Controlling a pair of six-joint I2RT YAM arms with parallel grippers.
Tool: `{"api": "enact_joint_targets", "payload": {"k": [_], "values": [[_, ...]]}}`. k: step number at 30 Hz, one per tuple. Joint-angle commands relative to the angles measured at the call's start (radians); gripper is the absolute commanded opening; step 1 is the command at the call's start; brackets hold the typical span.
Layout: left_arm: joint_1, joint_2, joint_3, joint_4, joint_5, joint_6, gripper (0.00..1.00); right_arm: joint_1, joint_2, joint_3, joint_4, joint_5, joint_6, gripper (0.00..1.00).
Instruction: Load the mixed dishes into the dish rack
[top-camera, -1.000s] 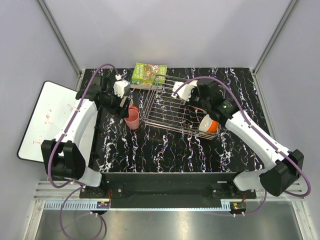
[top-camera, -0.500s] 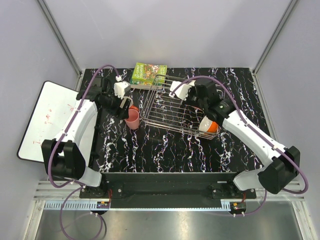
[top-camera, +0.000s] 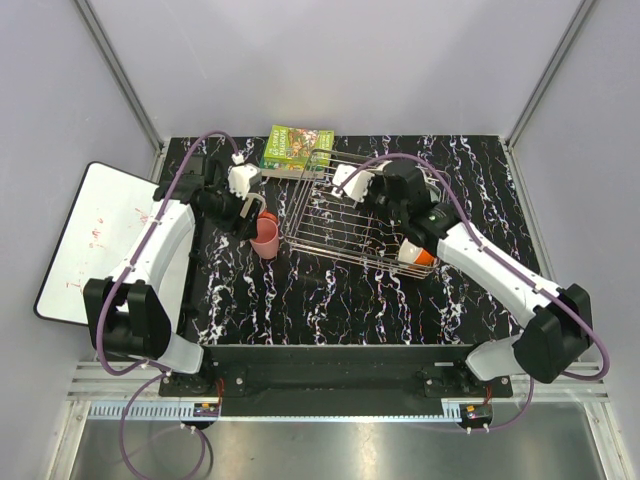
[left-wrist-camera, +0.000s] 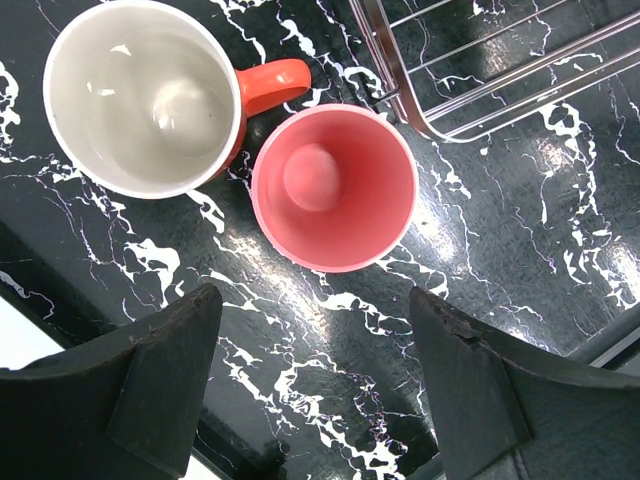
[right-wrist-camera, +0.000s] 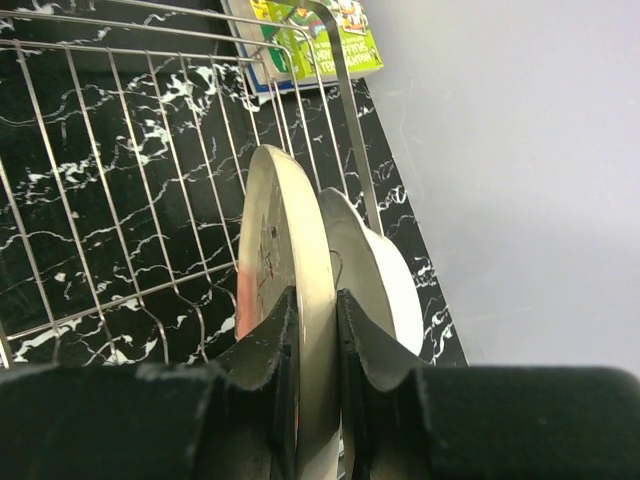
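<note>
In the right wrist view my right gripper (right-wrist-camera: 318, 312) is shut on the rim of the pink-and-cream plate (right-wrist-camera: 290, 215), held on edge over the dish rack (right-wrist-camera: 110, 170). A white dish (right-wrist-camera: 385, 280) stands close beside it; which one I cannot tell. The orange-outside bowl (top-camera: 417, 251) lies under the right arm at the dish rack's (top-camera: 345, 215) right end. My left gripper (left-wrist-camera: 315, 390) is open above the table, just short of a salmon-pink cup (left-wrist-camera: 333, 187) standing upright. A white-lined mug with an orange handle (left-wrist-camera: 145, 95) touches that cup (top-camera: 264, 238).
A green book (top-camera: 296, 147) lies behind the rack's far left corner. A white board with red scribbles (top-camera: 95, 235) sits off the table's left edge. Grey walls close in the back and both sides.
My right arm has carried the plate leftwards over the rack. The left arm and the cup have not moved.
</note>
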Motion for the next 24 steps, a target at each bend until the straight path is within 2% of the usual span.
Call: {"api": "enact_joint_targets", "payload": {"k": [1, 7, 11, 24], "values": [[0.001, -0.004, -0.016, 0.041, 0.006, 0.006, 0.79, 0.004, -0.042, -0.075, -0.05, -0.014, 0.018, 0.0], [0.001, -0.006, -0.016, 0.044, 0.01, -0.002, 0.79, 0.011, -0.123, -0.121, 0.04, 0.06, -0.028, 0.0], [0.001, -0.007, -0.014, 0.044, 0.003, -0.002, 0.79, 0.016, -0.184, -0.196, 0.103, 0.108, -0.113, 0.0], [0.001, -0.004, -0.016, 0.044, 0.003, -0.016, 0.79, 0.016, -0.316, -0.267, 0.13, 0.069, -0.125, 0.0]]}}
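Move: The pink plate is already held upright in the right hand, high over the rack. The place it seems meant for, the slots on the near side of the white plates, is about 6 cm right, 1 cm ahead and 14 cm below. The white plates stand some 7 cm right, 4 cm ahead and 13 cm below; the orange-white bowl about 11 cm back, 10 cm right and 19 cm below. From the left hand those slots lie roughly 37 cm right, 8 cm ahead and slightly lower. The pink plate, still pinched at its edge by the right fingers, is drawn back about 4 cm and some 3 cm to the right, across the rack towards the orange-white bowl, at nearly the same height. The wrist tips the fingers up by about 10 degrees on the way; the plate seems to drag against the rack. ##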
